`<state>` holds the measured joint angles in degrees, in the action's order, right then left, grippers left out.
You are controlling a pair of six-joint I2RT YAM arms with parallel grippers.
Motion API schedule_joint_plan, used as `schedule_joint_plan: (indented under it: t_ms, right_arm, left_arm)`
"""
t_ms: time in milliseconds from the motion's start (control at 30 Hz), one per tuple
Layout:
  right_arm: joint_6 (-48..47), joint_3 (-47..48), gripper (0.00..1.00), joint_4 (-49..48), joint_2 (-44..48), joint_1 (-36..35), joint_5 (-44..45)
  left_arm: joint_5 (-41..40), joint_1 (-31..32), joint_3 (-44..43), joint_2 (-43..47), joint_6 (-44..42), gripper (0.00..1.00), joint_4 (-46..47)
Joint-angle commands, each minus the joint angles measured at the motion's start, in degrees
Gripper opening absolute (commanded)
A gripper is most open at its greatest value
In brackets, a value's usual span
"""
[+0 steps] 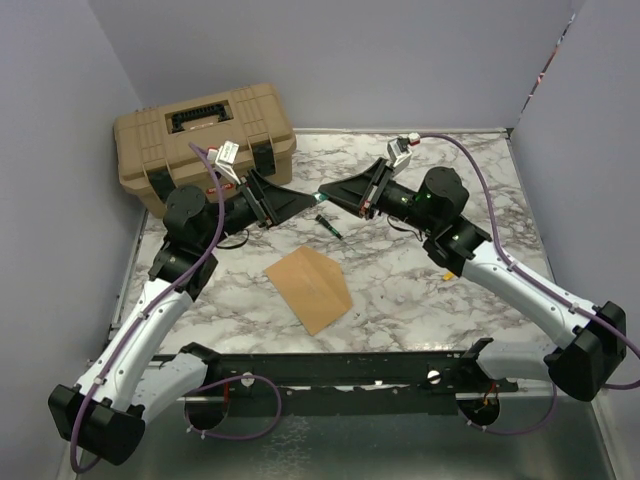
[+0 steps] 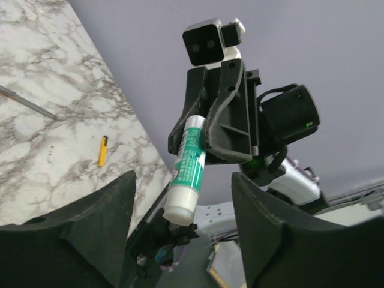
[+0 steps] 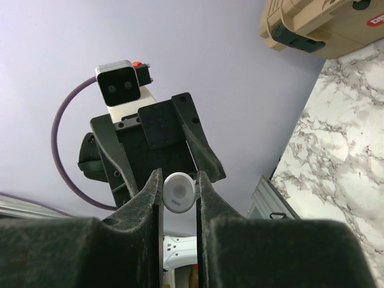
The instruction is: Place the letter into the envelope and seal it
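The kraft-brown envelope (image 1: 308,288) lies flat on the marble table (image 1: 480,190) in front of both arms. No separate pale letter shows in any view. My right gripper (image 1: 327,196) is raised above the table and is shut on a green-and-white glue stick (image 2: 189,168); its round white end (image 3: 180,192) sits between my right fingers (image 3: 207,198). My left gripper (image 1: 306,201) faces it tip to tip, open, with the stick's white end showing between its spread fingers (image 2: 114,204) without touching them.
A tan toolbox (image 1: 205,140) stands at the back left. A small dark green item (image 1: 330,225) lies on the table under the grippers. A small yellow piece (image 2: 103,150) lies near the right arm. Grey walls enclose the table on three sides.
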<state>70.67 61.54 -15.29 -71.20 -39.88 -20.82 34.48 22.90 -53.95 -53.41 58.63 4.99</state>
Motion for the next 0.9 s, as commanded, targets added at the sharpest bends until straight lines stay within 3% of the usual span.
schedule_joint_plan:
  t_ms: [0, 333, 533, 600, 767, 867]
  right_arm:
    - [2.6, -0.9, 0.01, -4.0, -0.3, 0.4, -1.4]
    - [3.0, -0.9, 0.01, -4.3, -1.2, 0.4, -1.2]
    - [2.5, -1.0, 0.04, -4.2, -1.2, 0.4, -2.5]
    - [1.5, -0.5, 0.11, -4.2, -1.0, 0.5, -3.6]
    - [-1.2, 1.8, 0.46, -2.8, -0.9, 0.4, -7.3]
    - [-1.2, 2.7, 0.51, -3.8, -1.7, 0.4, -11.2]
  left_arm:
    - [-1.6, -0.1, 3.4, 0.7, 9.0, 0.59, 8.7]
    - [-0.6, -0.1, 4.7, 1.3, 8.6, 0.41, 9.1]
    - [-1.6, -0.1, 5.4, 1.3, 7.3, 0.01, 9.1]
    - [-2.0, -0.1, 6.0, 1.7, 7.0, 0.00, 9.0]
    - [-1.7, -0.1, 6.0, 1.6, 6.0, 0.00, 8.9]
    - [-1.1, -0.1, 5.7, 1.1, 5.3, 0.00, 8.9]
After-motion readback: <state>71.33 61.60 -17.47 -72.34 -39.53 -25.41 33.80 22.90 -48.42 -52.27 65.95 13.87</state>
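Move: The glue stick, still held by the right fingers at its far end, already reaches between the open left fingers; its middle lies about 1 cm ahead, 2 cm right of and level with the left hand. From the right hand, its middle is some 2 cm left and 1 cm back. Below the left hand, roughly 37 cm down, the envelope lies 2 cm ahead and 1 cm left; the green marker, equally low, is about 19 cm ahead and 4 cm right. The left hand stays in place near the end of the glue stick facing it, rolling only about 5 degrees, while its wide-open fingers shut on that end and pinch it. The right hand holds the other end steady until the left has its grip, then spreads its fingers to about half open and begins to draw back towards its base, about 1 cm. ##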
